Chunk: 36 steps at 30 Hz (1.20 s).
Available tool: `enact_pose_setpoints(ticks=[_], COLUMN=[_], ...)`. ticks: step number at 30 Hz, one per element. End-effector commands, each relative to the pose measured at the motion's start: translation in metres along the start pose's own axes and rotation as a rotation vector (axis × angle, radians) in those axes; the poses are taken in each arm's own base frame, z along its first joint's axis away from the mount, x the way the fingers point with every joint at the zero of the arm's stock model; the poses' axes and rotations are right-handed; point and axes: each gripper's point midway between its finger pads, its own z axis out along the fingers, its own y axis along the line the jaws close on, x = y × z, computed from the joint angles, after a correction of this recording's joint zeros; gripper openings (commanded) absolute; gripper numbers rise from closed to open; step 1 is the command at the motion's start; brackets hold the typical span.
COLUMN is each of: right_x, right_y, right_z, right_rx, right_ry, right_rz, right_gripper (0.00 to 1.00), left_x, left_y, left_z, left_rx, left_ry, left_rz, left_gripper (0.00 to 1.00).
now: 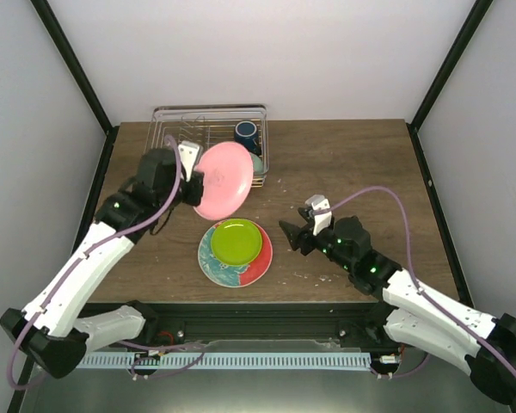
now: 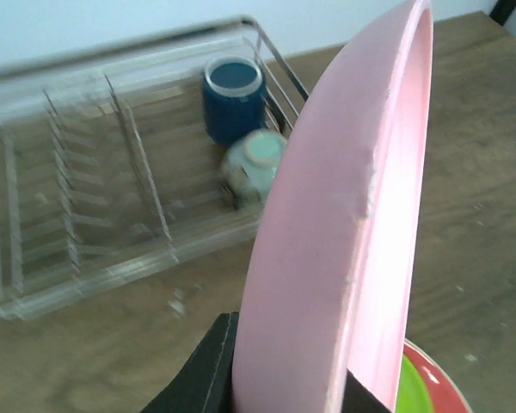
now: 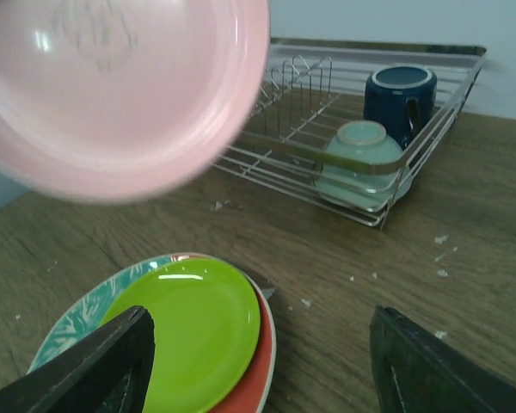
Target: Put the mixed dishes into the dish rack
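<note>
My left gripper (image 1: 195, 185) is shut on the rim of the pink plate (image 1: 222, 179), which it holds tilted on edge above the table, just in front of the dish rack (image 1: 208, 138). In the left wrist view the pink plate (image 2: 344, 215) fills the middle, clamped between my fingers (image 2: 208, 366). The dark blue cup (image 1: 246, 133) and the mint-green bowl (image 1: 257, 163) sit in the rack's right end. The lime-green plate (image 1: 236, 241) lies on the floral plate (image 1: 219, 262) on the table. My right gripper (image 1: 292, 237) stands open and empty just right of that stack, with the lime-green plate (image 3: 189, 331) by its left finger (image 3: 103, 366).
The rack's plate-slot tines (image 2: 86, 206) on its left side hold nothing. Small white crumbs (image 3: 439, 249) are scattered on the brown wooden table (image 1: 344, 163). Black frame posts (image 1: 73, 64) rise at the table's back corners.
</note>
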Motion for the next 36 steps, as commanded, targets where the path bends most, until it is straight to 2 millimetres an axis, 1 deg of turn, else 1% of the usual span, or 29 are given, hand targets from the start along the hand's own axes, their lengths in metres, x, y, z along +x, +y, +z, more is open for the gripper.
enact_pose_setpoints(ticks=[1, 4, 7, 9, 10, 11, 14, 17, 21, 24, 26, 29, 33, 36], right_x=[0.018, 0.019, 0.021, 0.023, 0.024, 0.025, 0.029, 0.032, 0.042, 0.048, 0.051, 0.054, 0.058, 0.057], right_y=[-0.005, 0.000, 0.002, 0.002, 0.001, 0.001, -0.001, 0.000, 0.004, 0.004, 0.003, 0.002, 0.000, -0.002], right_z=[0.001, 0.001, 0.000, -0.001, -0.002, -0.003, -0.005, -0.003, 0.007, 0.016, 0.023, 0.031, 0.040, 0.043], right_rx=[0.011, -0.020, -0.030, -0.032, -0.032, -0.030, -0.023, -0.033, -0.055, -0.054, -0.053, -0.046, -0.041, -0.032], right_ry=[0.037, 0.035, 0.034, 0.033, 0.032, 0.032, 0.037, 0.047, 0.091, 0.133, 0.152, 0.177, 0.203, 0.202], right_rz=[0.001, 0.006, 0.010, 0.012, 0.012, 0.011, 0.007, 0.006, 0.008, 0.003, -0.003, -0.005, -0.001, 0.006], right_gripper=[0.69, 0.70, 0.69, 0.69, 0.70, 0.69, 0.70, 0.69, 0.69, 0.69, 0.70, 0.70, 0.69, 0.70], left_x=[-0.056, -0.095, -0.129, -0.145, -0.155, -0.160, -0.165, -0.169, -0.175, -0.184, -0.192, -0.200, -0.200, -0.197], left_y=[0.014, 0.008, 0.007, 0.009, 0.012, 0.016, 0.039, 0.067, 0.101, 0.124, 0.134, 0.143, 0.155, 0.159], left_z=[-0.017, -0.016, -0.011, -0.006, -0.006, -0.002, 0.011, 0.021, 0.033, 0.042, 0.048, 0.063, 0.091, 0.115], left_rx=[-0.126, -0.137, -0.171, -0.198, -0.224, -0.252, -0.358, -0.457, -0.589, -0.701, -0.753, -0.806, -0.859, -0.865], left_ry=[-0.065, -0.106, -0.132, -0.138, -0.146, -0.136, -0.083, -0.035, 0.024, 0.078, 0.098, 0.108, 0.152, 0.189], left_rz=[0.265, 0.433, 0.586, 0.663, 0.696, 0.725, 0.823, 0.861, 0.943, 1.025, 1.069, 1.142, 1.263, 1.318], left_gripper=[0.00, 0.00, 0.00, 0.00, 0.00, 0.00, 0.00, 0.00, 0.00, 0.00, 0.00, 0.00, 0.00, 0.00])
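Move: The pink plate is already pinched in the left hand; the rack's plate slots lie about 24 cm ahead of that hand, 7 cm to its left and 22 cm below. From the same hand the upturned bowl is roughly 19 cm ahead and 11 cm right, the blue mug 27 cm ahead and 10 cm right, both some 20 cm lower. From the open right hand, the green plate lies about 14 cm left, 1 cm back, 20 cm below. Carry the pink plate forward about 23 cm to above the rack with the left gripper, keeping its rim pinched: climb some 12 cm first, then ease back down about 4 cm while swinging left, rolling the hand's left side up roughly 80 degrees throughout. Meanwhile lower the open right gripper about 9 cm towards the green plate, tipping its fingers a little down. ##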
